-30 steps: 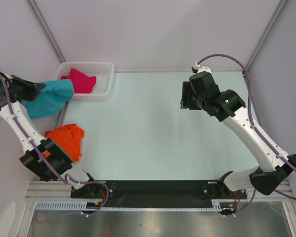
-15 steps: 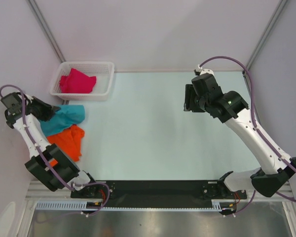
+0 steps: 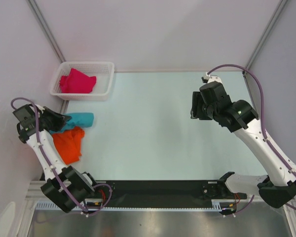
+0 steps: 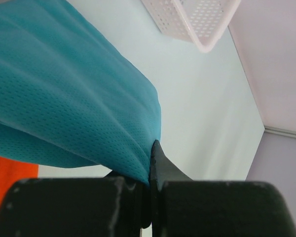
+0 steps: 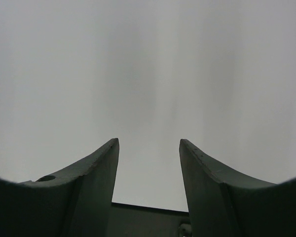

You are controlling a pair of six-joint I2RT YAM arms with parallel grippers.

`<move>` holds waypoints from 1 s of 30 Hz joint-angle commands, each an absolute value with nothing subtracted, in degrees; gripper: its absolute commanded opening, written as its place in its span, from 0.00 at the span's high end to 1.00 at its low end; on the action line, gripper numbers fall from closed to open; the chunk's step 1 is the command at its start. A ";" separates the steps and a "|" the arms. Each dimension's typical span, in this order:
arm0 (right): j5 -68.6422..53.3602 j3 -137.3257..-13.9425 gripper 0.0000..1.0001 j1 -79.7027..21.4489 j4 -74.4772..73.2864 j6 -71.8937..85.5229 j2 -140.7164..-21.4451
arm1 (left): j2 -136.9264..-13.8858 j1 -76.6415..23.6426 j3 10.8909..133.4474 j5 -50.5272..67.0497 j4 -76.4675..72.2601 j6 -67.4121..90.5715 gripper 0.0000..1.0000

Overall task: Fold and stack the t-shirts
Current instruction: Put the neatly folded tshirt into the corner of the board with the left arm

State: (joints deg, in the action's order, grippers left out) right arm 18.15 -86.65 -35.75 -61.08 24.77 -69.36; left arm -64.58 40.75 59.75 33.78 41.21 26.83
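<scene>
The teal-blue t-shirt (image 3: 79,120) hangs bunched at the table's left edge, pinched in my left gripper (image 3: 59,120), which is shut on it; close up, its cloth (image 4: 64,94) runs into the shut jaws of that gripper (image 4: 152,153). Just below it the orange t-shirt (image 3: 69,143) lies crumpled on the table, and a corner of it (image 4: 5,177) shows in the left wrist view. The magenta-red t-shirt (image 3: 77,81) lies in the white basket (image 3: 104,66). My right gripper (image 3: 194,109) hovers open over the table's right side, and nothing lies between its fingers (image 5: 149,144).
The white lattice basket stands at the back left corner; its corner (image 4: 197,22) shows in the left wrist view. Grey walls close in the table on the left, back and right. A black rail (image 3: 158,188) runs along the near edge between the arm bases.
My left gripper has carried the teal-blue t-shirt down from beside the basket and nearer, to just above the orange t-shirt. The right arm has drifted slightly right and nearer, still open.
</scene>
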 commanded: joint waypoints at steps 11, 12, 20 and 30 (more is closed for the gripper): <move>21.27 -82.53 0.42 -32.08 -65.48 21.27 -59.07 | -49.66 39.64 52.30 30.76 47.99 34.71 1.00; 21.01 -82.27 0.42 -31.73 -65.48 21.18 -58.89 | -49.40 39.64 51.86 31.20 47.81 34.98 1.00; 20.39 -80.68 0.42 -31.20 -65.21 21.27 -58.01 | -49.66 39.73 51.94 30.41 48.52 34.54 1.00; 20.21 -79.98 0.43 -30.94 -64.34 21.27 -59.77 | -49.66 39.64 53.78 30.06 48.95 33.93 0.01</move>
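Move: The left hand still grips an edge of the teal t-shirt. The orange t-shirt where it is to be stacked, in the board's left corner, has its middle about 10 cm back of this hand, 2 cm to its left and some 9 cm below. The white basket with the red t-shirt stands roughly 19 cm ahead and 6 cm to the right, 5 cm lower. From the right hand, the orange t-shirt lies about 57 cm left, 9 cm back and 17 cm below. Back and to the right, some 6 cm in all, the left hand draws the pinched edge of the teal t-shirt towards the orange one, sinking barely more than a centimetre. It halts there and spreads its fingers wide, letting go of the cloth. The right hand, empty and still open, eases right and back. ##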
